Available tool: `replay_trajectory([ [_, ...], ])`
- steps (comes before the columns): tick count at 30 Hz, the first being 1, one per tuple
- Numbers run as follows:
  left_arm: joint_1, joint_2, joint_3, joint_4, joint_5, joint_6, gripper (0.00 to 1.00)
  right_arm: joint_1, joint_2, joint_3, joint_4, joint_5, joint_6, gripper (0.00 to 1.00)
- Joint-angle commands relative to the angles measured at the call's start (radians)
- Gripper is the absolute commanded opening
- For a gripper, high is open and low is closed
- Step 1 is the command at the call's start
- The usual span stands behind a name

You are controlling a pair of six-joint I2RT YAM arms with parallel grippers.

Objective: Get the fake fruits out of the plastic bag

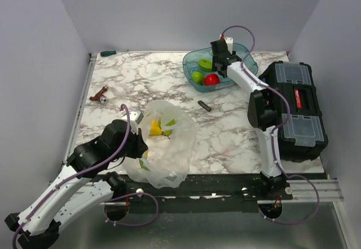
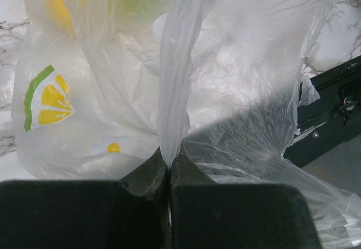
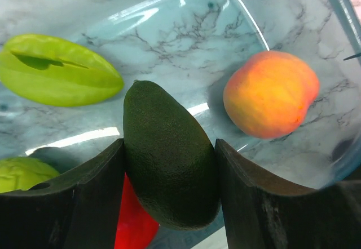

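The plastic bag (image 1: pixel 169 142) with lemon-slice print lies crumpled at the table's front edge. My left gripper (image 1: pixel 141 145) is shut on a bunched fold of it (image 2: pixel 175 91), the jaws (image 2: pixel 169 160) pressed together. A yellow fake fruit (image 1: pixel 154 127) shows through the bag. My right gripper (image 1: pixel 219 67) hangs over the teal tub (image 1: pixel 189 57), shut on a dark green avocado-shaped fruit (image 3: pixel 163 119) between its fingers (image 3: pixel 96 176). In the tub (image 3: pixel 169 23) lie a light green star-shaped fruit (image 3: pixel 56 74), a red fruit (image 3: pixel 132 221) and another green one (image 3: pixel 22 173).
An orange peach-like ball (image 3: pixel 271 94) also sits in the tub. A black toolbox (image 1: pixel 296 108) stands at the right. A small dark bit (image 1: pixel 205 105) lies mid-table, a brown tool (image 1: pixel 100 96) at the left and a green screwdriver (image 1: pixel 107 52) at the back.
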Motion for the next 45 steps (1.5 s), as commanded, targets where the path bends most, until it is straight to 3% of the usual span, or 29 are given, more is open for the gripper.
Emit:
replay_trajectory([
  [1, 0.008, 0.004, -0.007, 0.008, -0.002, 0.004, 0.00, -0.013, 0.060, 0.064, -0.085, -0.060, -0.001, 0.15],
  [8, 0.018, 0.007, -0.006, 0.009, -0.007, 0.000, 0.00, -0.026, 0.086, 0.054, -0.091, -0.107, 0.006, 0.31],
  [17, 0.025, 0.020, -0.005, 0.007, -0.005, 0.001, 0.00, -0.028, 0.032, -0.001, -0.077, -0.143, 0.026, 0.75],
  [19, 0.024, 0.017, -0.005, 0.008, -0.005, 0.000, 0.00, -0.028, 0.014, -0.001, -0.082, -0.151, 0.022, 0.81],
  [26, 0.025, 0.019, -0.005, 0.009, -0.005, 0.000, 0.00, -0.026, -0.155, -0.080, -0.094, -0.160, 0.031, 0.84],
  [38, 0.026, 0.080, -0.011, 0.021, -0.015, -0.007, 0.00, 0.097, -0.682, -0.776, 0.201, -0.441, 0.095, 0.84],
  [45, 0.024, 0.114, -0.012, 0.021, -0.017, -0.010, 0.00, 0.262, -0.901, -1.115, 0.292, -0.467, 0.176, 0.84],
])
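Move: In the blue bin, roughly straight beneath the right hand and some 8 cm below, lies the free spot for the avocado this hand already holds. About 6 cm below the hand, the red fruit lies 4 cm to the left and 2 cm back, the peach 6 cm to the right and 2 cm ahead, and the green pepper 7 cm to the left and 5 cm ahead. From the left hand the spot is roughly 38 cm ahead, 30 cm to the right and 14 cm below. Lowering the avocado about 5 cm into the bin, the right hand opens its fingers and lets go between the red fruit and the peach. It then climbs clear and swings back some 20 cm and a little left towards the bag, turning roughly 25 degrees counter-clockwise and sinking again at the end, fingers open. The left hand keeps pinching the bag's edge, sinking slightly. ##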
